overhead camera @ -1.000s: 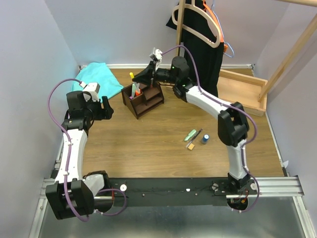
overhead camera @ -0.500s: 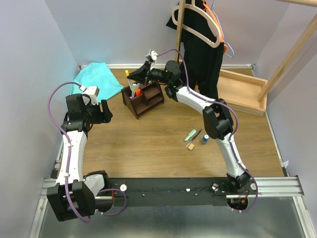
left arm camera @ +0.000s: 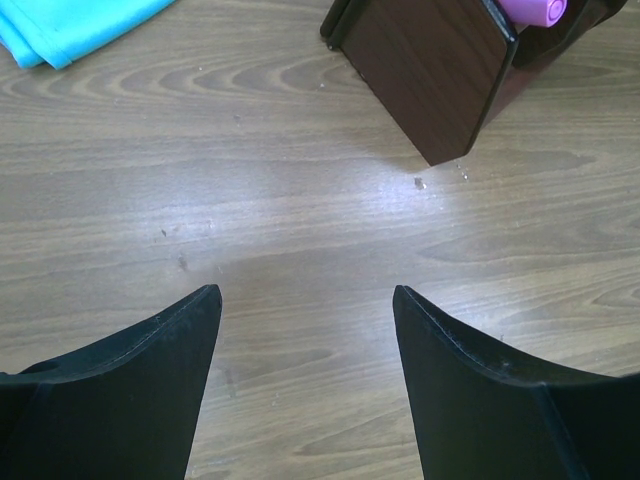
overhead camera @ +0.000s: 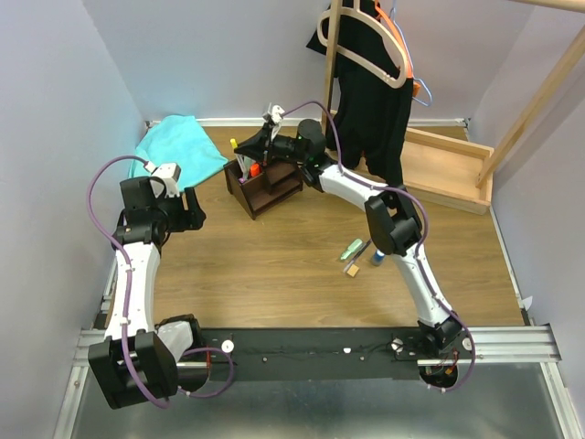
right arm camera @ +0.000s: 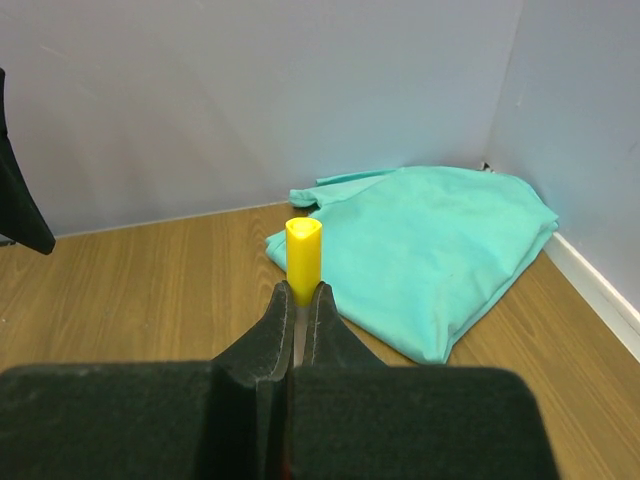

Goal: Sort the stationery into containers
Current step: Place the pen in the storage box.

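Note:
The dark brown organizer (overhead camera: 274, 187) stands at the back left of the table; its side panel (left arm camera: 425, 75) shows in the left wrist view, with a pink marker (left arm camera: 535, 10) inside. An orange marker (overhead camera: 254, 169) stands in it. My right gripper (overhead camera: 245, 149) is over the organizer's left end, shut on a yellow marker (right arm camera: 304, 250) that sticks out past its fingertips (right arm camera: 302, 295). My left gripper (left arm camera: 305, 300) is open and empty above bare table, left of the organizer. A pale green marker (overhead camera: 351, 248), dark pen (overhead camera: 365, 248), tan block (overhead camera: 350, 269) and blue cylinder (overhead camera: 377, 257) lie mid-table.
A teal cloth (overhead camera: 178, 146) lies in the back left corner, just beyond the organizer, and shows in the right wrist view (right arm camera: 430, 250). A light wooden tray (overhead camera: 448, 169) and a rack with a black garment (overhead camera: 366, 82) stand at the back right. Walls close in on both sides.
My right gripper has moved down over the organizer's left end, still holding the yellow marker. The left arm has barely moved.

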Motion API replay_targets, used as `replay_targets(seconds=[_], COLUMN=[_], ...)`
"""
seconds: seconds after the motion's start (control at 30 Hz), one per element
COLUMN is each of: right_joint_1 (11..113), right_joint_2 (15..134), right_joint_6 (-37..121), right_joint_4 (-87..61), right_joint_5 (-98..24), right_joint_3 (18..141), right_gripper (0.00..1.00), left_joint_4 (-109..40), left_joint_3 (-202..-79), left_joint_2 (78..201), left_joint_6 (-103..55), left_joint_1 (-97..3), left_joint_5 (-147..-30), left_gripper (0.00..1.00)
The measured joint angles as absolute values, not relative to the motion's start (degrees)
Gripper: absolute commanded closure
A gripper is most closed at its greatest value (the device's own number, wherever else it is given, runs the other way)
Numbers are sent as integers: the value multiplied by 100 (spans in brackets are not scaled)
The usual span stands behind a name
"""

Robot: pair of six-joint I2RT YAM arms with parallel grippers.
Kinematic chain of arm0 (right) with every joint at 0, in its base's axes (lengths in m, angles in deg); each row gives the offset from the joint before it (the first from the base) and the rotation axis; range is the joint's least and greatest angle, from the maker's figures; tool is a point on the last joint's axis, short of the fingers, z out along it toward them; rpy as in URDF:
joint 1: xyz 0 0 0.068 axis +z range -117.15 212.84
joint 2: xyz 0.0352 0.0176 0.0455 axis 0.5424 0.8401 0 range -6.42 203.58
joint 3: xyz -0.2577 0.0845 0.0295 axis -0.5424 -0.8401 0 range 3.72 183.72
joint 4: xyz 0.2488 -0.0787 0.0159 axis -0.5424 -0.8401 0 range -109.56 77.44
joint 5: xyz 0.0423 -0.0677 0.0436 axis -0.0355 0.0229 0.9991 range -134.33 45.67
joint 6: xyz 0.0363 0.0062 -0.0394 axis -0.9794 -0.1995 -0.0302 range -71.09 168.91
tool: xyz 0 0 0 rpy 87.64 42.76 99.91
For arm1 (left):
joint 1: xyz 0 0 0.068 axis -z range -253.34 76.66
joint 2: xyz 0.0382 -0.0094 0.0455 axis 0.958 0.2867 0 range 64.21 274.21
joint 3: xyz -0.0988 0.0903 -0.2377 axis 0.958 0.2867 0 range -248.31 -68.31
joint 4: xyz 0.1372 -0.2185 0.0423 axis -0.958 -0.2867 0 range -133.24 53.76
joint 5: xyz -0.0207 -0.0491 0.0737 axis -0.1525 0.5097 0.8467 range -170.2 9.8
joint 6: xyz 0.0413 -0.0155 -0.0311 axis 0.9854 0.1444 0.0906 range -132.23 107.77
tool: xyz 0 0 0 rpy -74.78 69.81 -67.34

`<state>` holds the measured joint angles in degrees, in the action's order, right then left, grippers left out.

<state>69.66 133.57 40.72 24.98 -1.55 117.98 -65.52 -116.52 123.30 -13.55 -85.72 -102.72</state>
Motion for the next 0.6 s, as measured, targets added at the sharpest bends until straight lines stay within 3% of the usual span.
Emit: replay_targets(seconds=[0.17,0.27,0.3,0.4,0.6], right_joint_1=[7010,7043,7052,7078,7078], right_joint_2=[13365,13363,13365,13363,13171], right_joint_6=[4153,4210,4230,4346,4464], right_joint_4=[2500,2492,2483,2454,2424], right_joint_5=[-190,-194,-198,-236,-323], right_joint_3=[11704,11542,11501,11332,10989], right_gripper=[96,86,77,65,53], left_joint_4=[-6550,-6552,-6550,-6546,-6449], left_joint_3=[-11565,-11527,-11523,-11521,-11519], left_joint_2=[12328,12313,12302,12276,12265], left_joint_6=[-1355,-1357,-1357,-1360,-1423], left_joint_1=[-8574,-8576,-8576,-8576,-8576], left_joint_5=[-10274,-10276,-10276,-10283,-10353], left_gripper=[21,21,21,21,21])
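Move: The right hand holds the pen upright above the storage box. The open compartment it is bound for lies about 14 cm below the hand, some 2 cm back and 2 cm right. In it the orange marker stands about 3 cm back and 4 cm right of the hand, the green marker 2 cm ahead and 1 cm right. The cloth lies 18 cm left and 2 cm ahead. From the left hand the compartment is some 14 cm ahead, 13 cm right, 9 cm lower. Still pinching the pen near its yellow end, the right hand lowers it about 4.5 cm into the box's compartment, drawing back about a centimetre, then opens its fingers to a bit under half and lets go of the pen. The opening starts partway down; the fingers stay around the pen's top, still pointing left. ##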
